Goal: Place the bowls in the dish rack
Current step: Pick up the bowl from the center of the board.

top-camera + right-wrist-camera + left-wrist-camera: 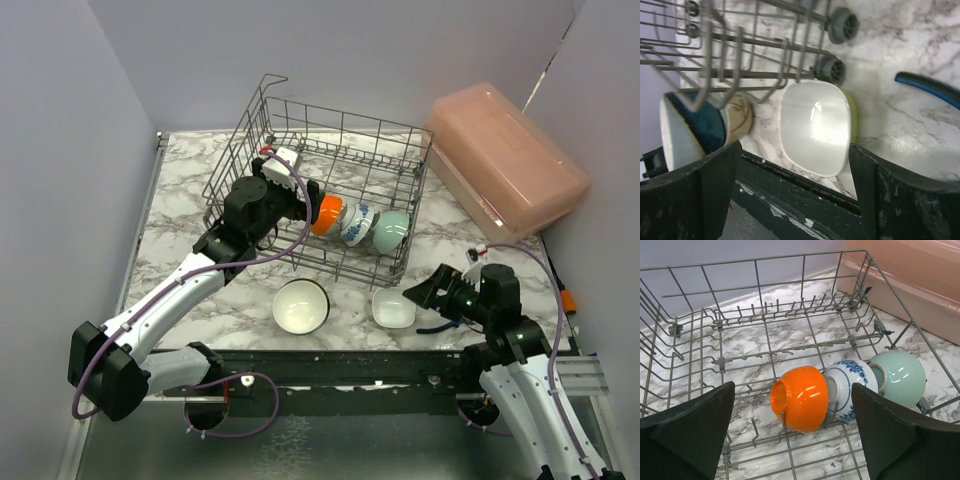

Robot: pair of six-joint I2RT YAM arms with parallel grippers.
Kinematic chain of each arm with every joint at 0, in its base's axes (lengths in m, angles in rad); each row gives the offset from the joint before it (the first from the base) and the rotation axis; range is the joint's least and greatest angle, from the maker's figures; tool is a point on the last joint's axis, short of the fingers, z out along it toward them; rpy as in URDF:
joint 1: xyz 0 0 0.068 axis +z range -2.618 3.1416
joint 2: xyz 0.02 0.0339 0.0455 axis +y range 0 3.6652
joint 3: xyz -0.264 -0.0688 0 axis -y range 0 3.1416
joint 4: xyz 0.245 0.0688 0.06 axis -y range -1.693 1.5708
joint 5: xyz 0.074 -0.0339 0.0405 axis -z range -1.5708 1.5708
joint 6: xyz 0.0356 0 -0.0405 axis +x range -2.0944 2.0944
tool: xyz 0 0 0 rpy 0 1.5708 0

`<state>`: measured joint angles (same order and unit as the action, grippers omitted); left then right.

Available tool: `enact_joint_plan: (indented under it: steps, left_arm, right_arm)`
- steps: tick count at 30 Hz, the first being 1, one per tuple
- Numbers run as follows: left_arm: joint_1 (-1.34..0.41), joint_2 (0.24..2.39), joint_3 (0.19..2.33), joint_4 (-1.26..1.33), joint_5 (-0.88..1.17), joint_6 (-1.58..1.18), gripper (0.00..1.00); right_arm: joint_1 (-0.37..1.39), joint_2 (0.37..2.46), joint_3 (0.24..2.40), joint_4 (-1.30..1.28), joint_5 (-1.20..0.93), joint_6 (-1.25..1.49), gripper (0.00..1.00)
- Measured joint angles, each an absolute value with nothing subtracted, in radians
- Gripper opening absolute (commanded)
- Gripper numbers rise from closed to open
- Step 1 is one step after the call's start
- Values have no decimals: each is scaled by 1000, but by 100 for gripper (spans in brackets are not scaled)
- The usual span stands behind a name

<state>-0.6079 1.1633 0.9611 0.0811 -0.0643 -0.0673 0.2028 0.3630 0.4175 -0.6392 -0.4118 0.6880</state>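
The grey wire dish rack (330,110) holds three bowls on their sides in a row: orange (326,213), blue-patterned white (357,222) and mint green (391,228). My left gripper (303,205) is above the rack, open, its fingers clear of the orange bowl (802,397). On the table in front of the rack stand a round dark teal bowl with a white inside (301,305) and a squarish white bowl with a lime-green outside (393,308). My right gripper (422,295) hovers open just right of that white bowl (815,130).
A pink translucent box (505,160) leans at the back right against the wall. The rack's small wheels (832,70) stand just beyond the white bowl. A tool with a blue and black handle lies on the marble. The table's black front edge (805,200) runs right below the two loose bowls.
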Motion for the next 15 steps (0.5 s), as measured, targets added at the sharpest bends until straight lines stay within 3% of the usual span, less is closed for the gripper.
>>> enact_joint_plan:
  steps: [7,15]
  left_arm:
    - [-608,1165,960,81,-70,-67,99]
    - [-608,1177,960,81,-70,-68,99]
  right_arm:
    - [203,364,312,-638,-381,720,83]
    - [203,467,223,-545,-375,741,53]
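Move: The white-and-green square bowl's middle lies about 5 cm left of the right hand, some 2 cm back and 12 cm below it. The dish rack's near right corner is roughly 5 cm beyond the bowl and 2 cm to its left. The pliers' middle is about 12 cm to the bowl's right and 1 cm nearer the base. From the left hand, that bowl lies around 20 cm right, 21 cm back and 28 cm down. Down almost straight, the right hand sinks some 8 cm to the near-side green bowl's right rim, drifting barely back. Its fingers tip about 15 degrees steeper and close from wide open to a little over half as they come astride that rim; whether they touch the wall can't be seen. ##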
